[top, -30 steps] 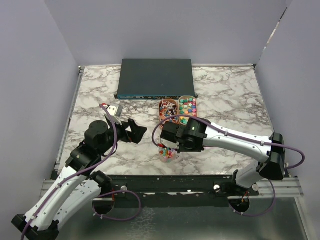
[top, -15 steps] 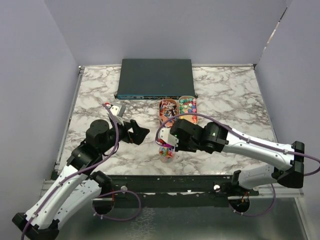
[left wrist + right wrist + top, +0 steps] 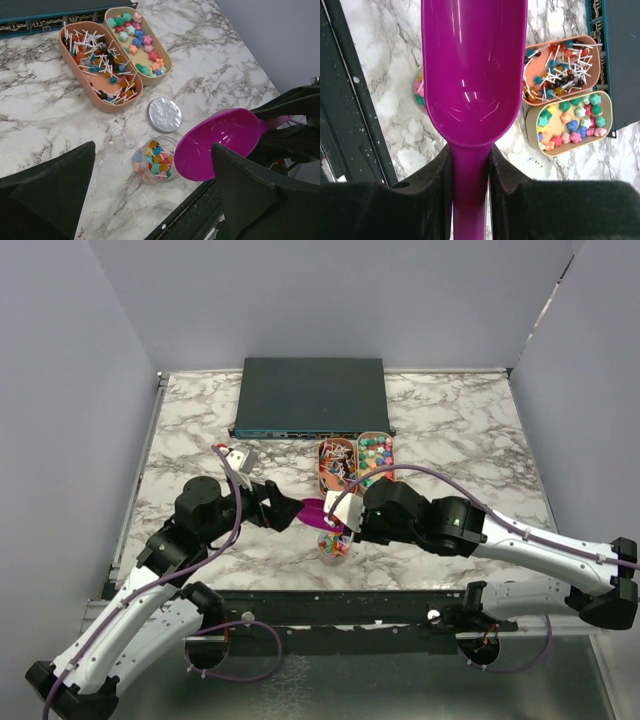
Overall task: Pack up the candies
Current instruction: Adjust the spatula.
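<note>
Mixed-colour candies (image 3: 158,159) fill a small clear jar (image 3: 335,545) near the table's front edge. Its silver lid (image 3: 164,114) lies flat beside it. My right gripper (image 3: 470,150) is shut on the handle of a purple scoop (image 3: 472,65), whose bowl is empty and hangs just left of the jar (image 3: 418,90), partly covering it. The scoop (image 3: 318,513) points toward my left gripper (image 3: 288,510). That left gripper (image 3: 153,146) is open and holds nothing; in its wrist view the jar shows between its fingers and the scoop (image 3: 220,142) sits by the right finger.
An orange tray (image 3: 69,49) of stick candies and a beige tray (image 3: 165,59) of star-shaped sweets stand side by side behind the jar. A dark flat box (image 3: 310,395) lies at the back of the marble table. The table's black front rail (image 3: 330,602) runs just below the jar.
My right arm has carried the scoop left, from over the jar to beside it, so the purple bowl now shows. My left gripper has drifted right toward the scoop, still open.
</note>
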Controlling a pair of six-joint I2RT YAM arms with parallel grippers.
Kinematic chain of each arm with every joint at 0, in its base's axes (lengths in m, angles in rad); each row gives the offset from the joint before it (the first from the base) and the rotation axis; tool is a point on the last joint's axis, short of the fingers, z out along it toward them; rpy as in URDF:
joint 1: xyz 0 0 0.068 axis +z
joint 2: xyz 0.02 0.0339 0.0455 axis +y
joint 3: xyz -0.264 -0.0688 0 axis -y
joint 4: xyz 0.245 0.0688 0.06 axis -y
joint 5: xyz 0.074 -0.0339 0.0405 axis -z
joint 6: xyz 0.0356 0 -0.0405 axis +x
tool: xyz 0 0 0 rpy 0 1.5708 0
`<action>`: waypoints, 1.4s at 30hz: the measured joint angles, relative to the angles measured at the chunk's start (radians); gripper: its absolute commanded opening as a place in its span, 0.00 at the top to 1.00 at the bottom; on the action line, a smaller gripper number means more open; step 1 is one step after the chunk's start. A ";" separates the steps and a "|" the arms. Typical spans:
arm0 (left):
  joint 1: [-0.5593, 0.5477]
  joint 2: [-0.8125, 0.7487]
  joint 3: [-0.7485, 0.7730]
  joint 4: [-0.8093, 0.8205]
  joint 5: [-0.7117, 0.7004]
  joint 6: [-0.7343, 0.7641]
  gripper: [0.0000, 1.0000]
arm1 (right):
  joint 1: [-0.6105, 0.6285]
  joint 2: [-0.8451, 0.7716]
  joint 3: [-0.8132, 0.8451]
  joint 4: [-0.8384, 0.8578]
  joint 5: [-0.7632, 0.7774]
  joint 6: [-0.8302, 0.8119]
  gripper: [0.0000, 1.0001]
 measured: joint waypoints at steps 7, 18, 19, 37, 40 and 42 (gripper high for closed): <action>0.000 0.013 -0.005 0.005 0.014 0.000 0.02 | 0.000 -0.059 -0.052 0.080 -0.014 0.010 0.99; 0.000 0.018 -0.006 0.031 0.024 -0.001 0.02 | 0.000 -0.219 -0.151 0.222 -0.067 0.015 0.99; 0.000 0.018 -0.006 0.033 0.027 -0.002 0.02 | 0.000 -0.238 -0.170 0.244 -0.076 0.016 0.99; -0.004 0.017 -0.005 0.067 0.095 -0.021 0.02 | -0.009 -0.403 -0.325 0.426 -0.182 0.050 1.00; -0.005 0.017 -0.005 0.068 0.096 -0.023 0.02 | -0.009 -0.404 -0.331 0.431 -0.182 0.050 0.99; -0.005 0.017 -0.005 0.065 0.094 -0.021 0.02 | -0.009 -0.396 -0.330 0.431 -0.179 0.053 0.99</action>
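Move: The right hand already grips the spatula's handle; the bowl's middle lies about 7 cm to its left and 2 cm ahead, roughly level. The jar is some 3 cm left, 2 cm ahead and 16 cm below, the lid about 4 cm right, 8 cm ahead and 20 cm below. From the left hand, empty and wide open, the bowl is some 7 cm right, 4 cm back and 3 cm lower. The right hand lifts the spatula about 5 cm and back, rolling left-side-up some 30 degrees against a left fingertip. ##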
